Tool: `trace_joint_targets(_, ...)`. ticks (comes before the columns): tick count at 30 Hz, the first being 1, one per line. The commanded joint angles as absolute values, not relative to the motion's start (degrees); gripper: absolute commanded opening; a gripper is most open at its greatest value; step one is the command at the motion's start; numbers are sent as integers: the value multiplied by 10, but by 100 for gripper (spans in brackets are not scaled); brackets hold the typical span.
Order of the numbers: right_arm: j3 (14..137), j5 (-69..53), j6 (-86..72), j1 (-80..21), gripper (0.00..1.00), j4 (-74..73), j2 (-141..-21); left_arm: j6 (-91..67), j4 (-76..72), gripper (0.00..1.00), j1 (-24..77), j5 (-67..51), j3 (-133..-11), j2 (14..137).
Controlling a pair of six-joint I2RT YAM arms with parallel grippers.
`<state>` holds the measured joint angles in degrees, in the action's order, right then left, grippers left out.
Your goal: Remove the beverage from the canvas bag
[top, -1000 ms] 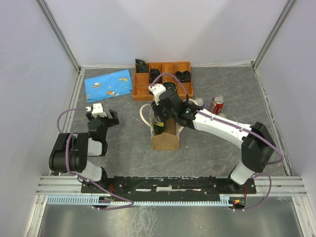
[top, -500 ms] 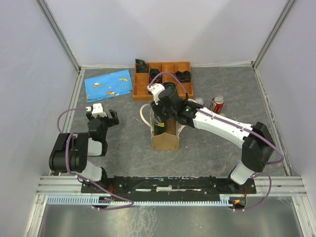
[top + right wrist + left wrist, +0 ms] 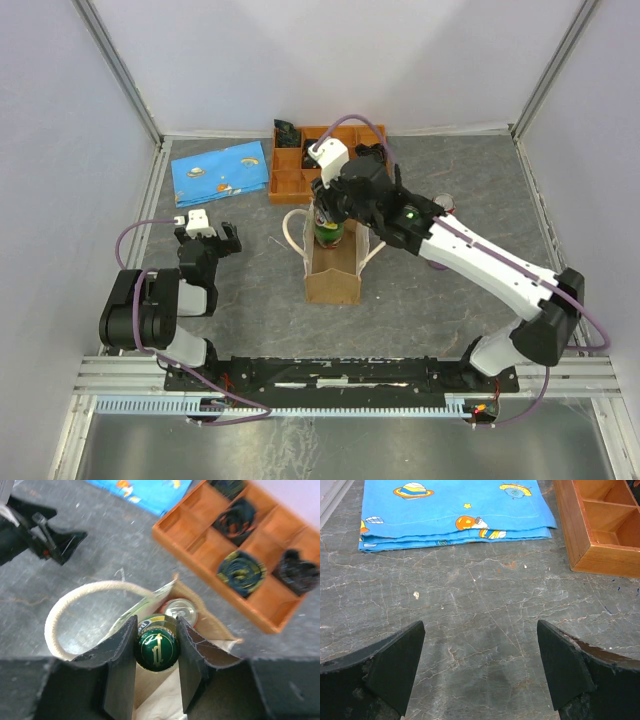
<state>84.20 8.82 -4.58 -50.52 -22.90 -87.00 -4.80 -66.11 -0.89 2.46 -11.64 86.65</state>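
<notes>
The beverage is a green glass bottle with a green and gold cap. My right gripper is shut on its neck just below the cap. The bottle hangs upright over the far end of the tan canvas bag, its lower part still between the bag's walls. A silver-topped can stands inside the bag behind the bottle. One cream rope handle loops out to the left. My left gripper rests open low over the table, apart from the bag.
An orange-brown wooden compartment tray with dark coiled items lies just beyond the bag. A folded blue patterned cloth lies at the far left. Grey walls close in the table on three sides.
My right arm has risen and pulled the green bottle upward, so it now stands higher in the bag's mouth. The left arm has not moved.
</notes>
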Motion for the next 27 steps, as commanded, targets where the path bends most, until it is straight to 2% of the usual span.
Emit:
trace_joint_targets(1,911,188,31,-503,0,-130,-785,-23,-685,99,-7,28,-129,870)
trace_joint_targets(6,905,253,68,-472,0,-105,-737,-23,-685,99,-7,27,-129,870)
trace_joint_targets(17,848,355,39,-332,0,-115,-660,-23,-685,99,-6,27,-130,870)
trace_joint_targets(22,789,361,-9,-302,0,-143,-644,-23,-685,99,-6,27,-129,870)
trace_joint_targets(27,709,303,-54,-295,0,-136,-614,-23,-684,99,-7,27,-129,871)
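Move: The held bottle is bound for the table around the cans. From the right hand, the near purple can stands about 29 cm right and 4 ahead, the red can some 28 right and 11 ahead, the far purple can roughly 18 right and 10 ahead, all about 22 below. The canvas bag is almost straight beneath, about 21 cm down. From the left hand, the near purple can is about 58 cm right and 2 back. Upward first, nearly straight, to draw the held bottle out of the canvas bag, then in an arc about 25 cm to the right with some 4 cm forward, the right hand climbs about 15 cm before sinking some 6 cm towards the standing cans. The wrist swings clockwise about 45 degrees and its fingers tip up roughly 20, still pinching the bottle's neck. ##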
